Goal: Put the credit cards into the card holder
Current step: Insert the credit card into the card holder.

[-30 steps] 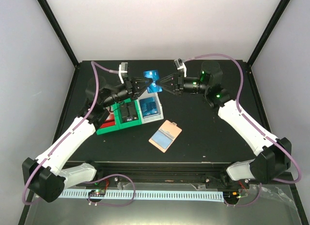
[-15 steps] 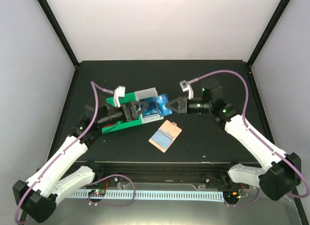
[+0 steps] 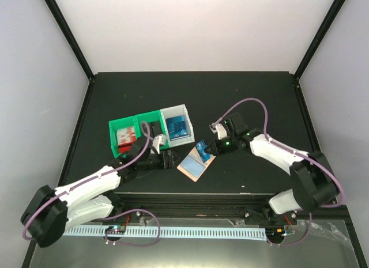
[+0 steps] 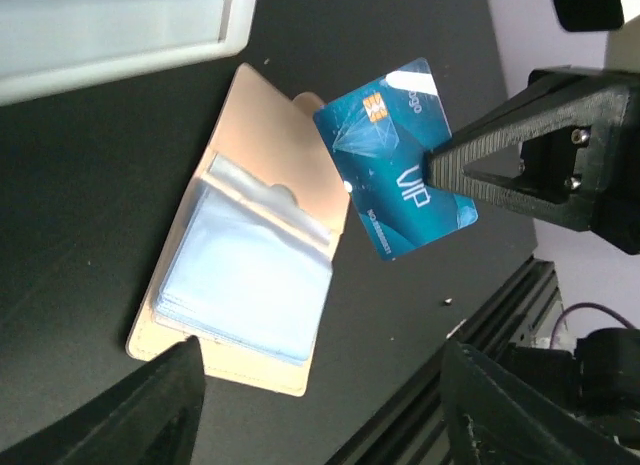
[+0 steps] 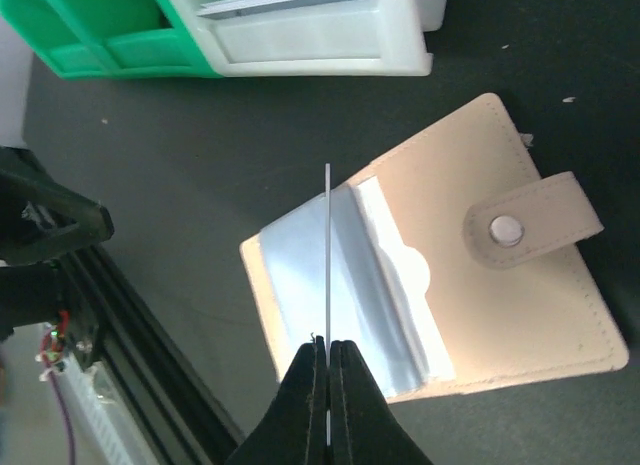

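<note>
The tan card holder (image 3: 194, 163) lies open on the black table, its clear sleeves up (image 4: 250, 285) (image 5: 500, 315). My right gripper (image 3: 209, 148) (image 5: 327, 353) is shut on one blue credit card (image 3: 202, 150) (image 4: 395, 155). That card shows edge-on in the right wrist view (image 5: 327, 245), standing just above the holder's sleeves. My left gripper (image 3: 170, 159) (image 4: 330, 415) is open and holds nothing, low beside the holder's left side. More blue credit cards (image 3: 177, 126) lie in the white bin.
A white bin (image 3: 185, 109) (image 5: 320, 45) and joined green bins (image 3: 122, 125) (image 5: 90, 35) stand behind the holder; one green bin holds red-and-white items (image 3: 124, 136). A black rail (image 4: 480, 325) runs along the table's near edge.
Both arms have come down from above the bins. The left gripper let go of the blue card and drew back; the right gripper carried the card to just above the card holder.
</note>
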Motion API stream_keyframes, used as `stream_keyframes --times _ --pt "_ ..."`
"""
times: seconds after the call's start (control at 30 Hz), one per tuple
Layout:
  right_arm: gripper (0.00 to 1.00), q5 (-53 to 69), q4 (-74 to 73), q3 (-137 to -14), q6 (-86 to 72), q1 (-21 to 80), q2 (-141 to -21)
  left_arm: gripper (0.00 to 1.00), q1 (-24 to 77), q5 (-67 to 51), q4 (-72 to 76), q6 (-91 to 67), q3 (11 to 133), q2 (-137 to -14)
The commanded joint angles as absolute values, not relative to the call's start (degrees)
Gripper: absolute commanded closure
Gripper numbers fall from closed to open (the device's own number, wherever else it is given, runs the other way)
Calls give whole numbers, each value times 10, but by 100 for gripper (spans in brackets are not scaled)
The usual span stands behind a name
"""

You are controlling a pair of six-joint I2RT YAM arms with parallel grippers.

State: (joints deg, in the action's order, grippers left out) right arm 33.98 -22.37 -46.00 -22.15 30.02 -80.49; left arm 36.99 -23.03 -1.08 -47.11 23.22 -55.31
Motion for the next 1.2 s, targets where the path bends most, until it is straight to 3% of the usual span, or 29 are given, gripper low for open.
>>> stream_keyframes --times 0.0,0.33,0.67,0.93,1.17 --pt "99 322 -207 -484 -172 300 -858 38 404 -158 42 -500 241 -607" --pt "99 366 -134 -458 -158 301 -923 50 423 -119 44 -515 256 -717" --pt "99 407 -30 -362 -215 317 -922 65 427 -86 -2 -509 253 -730" --pt "99 402 33 -314 -287 329 -906 61 456 -82 -2 -532 237 -729" --pt "99 405 54 -315 -314 340 -924 63 475 -64 -7 -552 233 -730"
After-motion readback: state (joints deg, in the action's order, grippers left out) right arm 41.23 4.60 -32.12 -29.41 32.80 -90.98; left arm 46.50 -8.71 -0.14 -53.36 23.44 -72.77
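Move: The card holder's middle lies about 4 cm left of the right hand, which already grips the blue card, 3 cm back and 9 below. The white box stands about 11 cm left of that hand and 9 ahead, the green box some 27 left and 9 ahead, both about 8 lower. From the left hand the holder lies 8 cm right, 1 ahead and 11 below. Both hands sink 7–9 cm onto the holder, the right bringing the gripped card back-left towards its clear pocket. ##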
